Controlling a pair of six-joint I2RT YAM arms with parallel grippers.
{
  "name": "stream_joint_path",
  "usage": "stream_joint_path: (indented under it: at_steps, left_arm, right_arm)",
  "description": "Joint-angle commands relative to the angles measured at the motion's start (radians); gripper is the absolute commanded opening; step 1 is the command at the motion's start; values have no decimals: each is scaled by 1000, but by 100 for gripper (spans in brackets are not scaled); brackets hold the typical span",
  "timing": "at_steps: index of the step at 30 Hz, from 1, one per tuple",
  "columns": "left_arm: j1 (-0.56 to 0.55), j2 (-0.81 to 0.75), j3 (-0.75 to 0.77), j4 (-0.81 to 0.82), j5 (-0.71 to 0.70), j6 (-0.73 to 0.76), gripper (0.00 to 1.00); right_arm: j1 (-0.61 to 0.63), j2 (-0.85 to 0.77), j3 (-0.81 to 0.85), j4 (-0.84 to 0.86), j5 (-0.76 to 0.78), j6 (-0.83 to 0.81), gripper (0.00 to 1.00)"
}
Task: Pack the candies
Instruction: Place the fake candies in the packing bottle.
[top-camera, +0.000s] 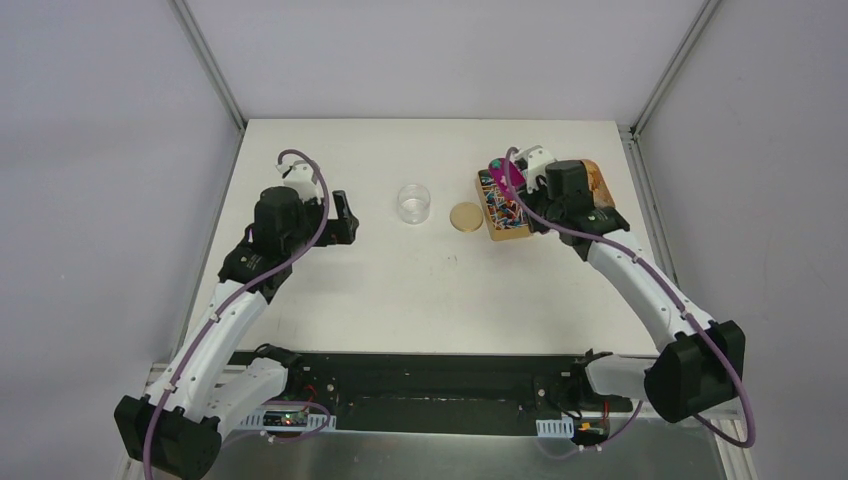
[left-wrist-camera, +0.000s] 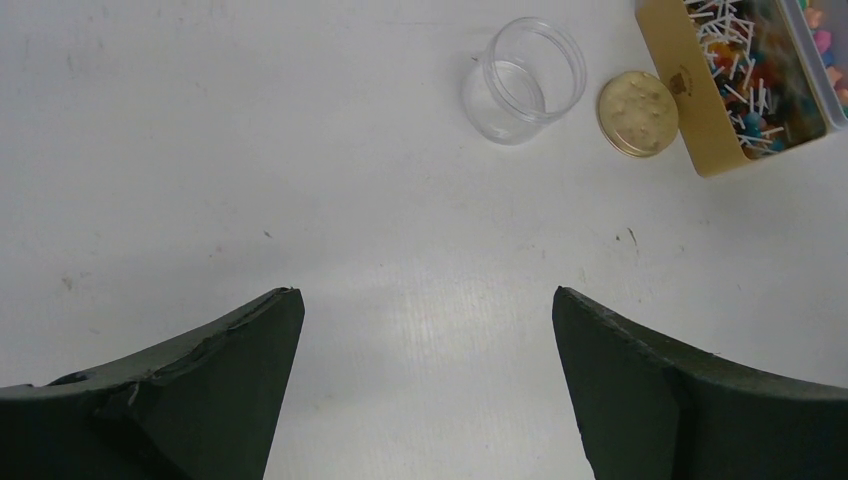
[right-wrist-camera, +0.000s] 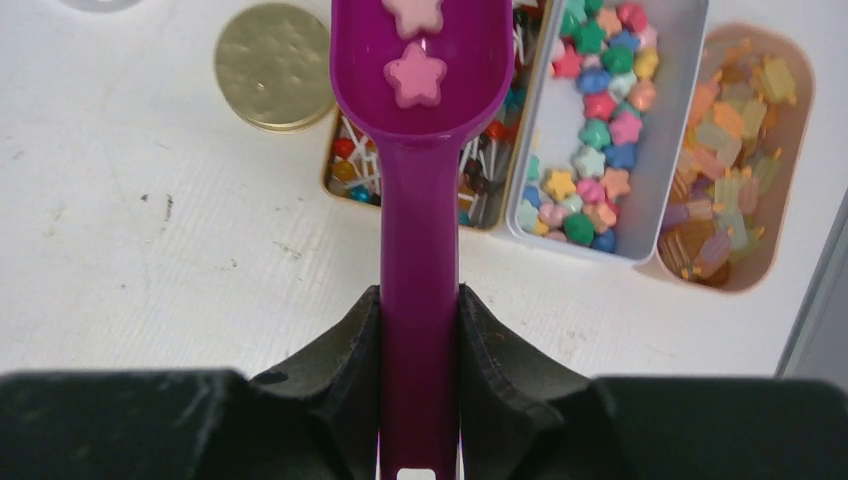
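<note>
My right gripper (right-wrist-camera: 420, 300) is shut on the handle of a purple scoop (right-wrist-camera: 420, 180). The scoop's bowl holds two pink star candies (right-wrist-camera: 415, 75) and hangs over the gold box (right-wrist-camera: 345, 165) of small sticks. More candies (right-wrist-camera: 597, 120), star-shaped in pink, teal, yellow and red, fill a white tray (right-wrist-camera: 668, 150) just right of the scoop. A clear empty jar (top-camera: 413, 203) stands mid-table, with a gold lid (top-camera: 466, 218) lying beside it. My left gripper (left-wrist-camera: 428, 295) is open over bare table, well short of the jar (left-wrist-camera: 524, 80).
An orange-brown tub (right-wrist-camera: 745, 160) of pale sweets sits right of the white tray, near the table's right edge. The gold lid (right-wrist-camera: 273, 65) lies just left of the gold box. Side walls close in the table on the left and right.
</note>
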Motion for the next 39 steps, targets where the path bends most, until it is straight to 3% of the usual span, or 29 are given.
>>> stream_joint_path:
  at_steps: [1, 16, 39]
  left_arm:
    - [-8, -24, 29, -5, -107, -15, 99]
    - [-8, -69, 44, -44, -304, -43, 99]
    - [-8, -92, 48, -66, -406, -83, 99]
  right_arm:
    - [80, 11, 121, 31, 48, -73, 0]
    - [309, 241, 346, -88, 184, -260, 0]
    - [429, 468, 529, -192, 346, -344, 0]
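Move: The bottle that the scooped candies are bound for stands about 25 cm left of the right hand, 9 cm farther out and 14 cm lower. The gold lid lies some 13 cm left and 6 cm ahead of that hand; the lollipop tray is 3 cm left and 9 cm ahead, the candy tray 6 cm right and 13 cm ahead, all about 15 cm below. From the left hand the bottle is roughly 14 cm ahead, 16 cm right and 18 cm down. The loaded purple scoop, its handle still pinched in the right fingers, is carried about 13 cm left from over the lollipop tray towards the bottle, first rising some 3 cm and then sinking back as it slows; the wrist swings counter-clockwise and rolls its left side down, each around 25 degrees. The left hand, open and empty, backs away leftward about 6 cm, turning counter-clockwise. ##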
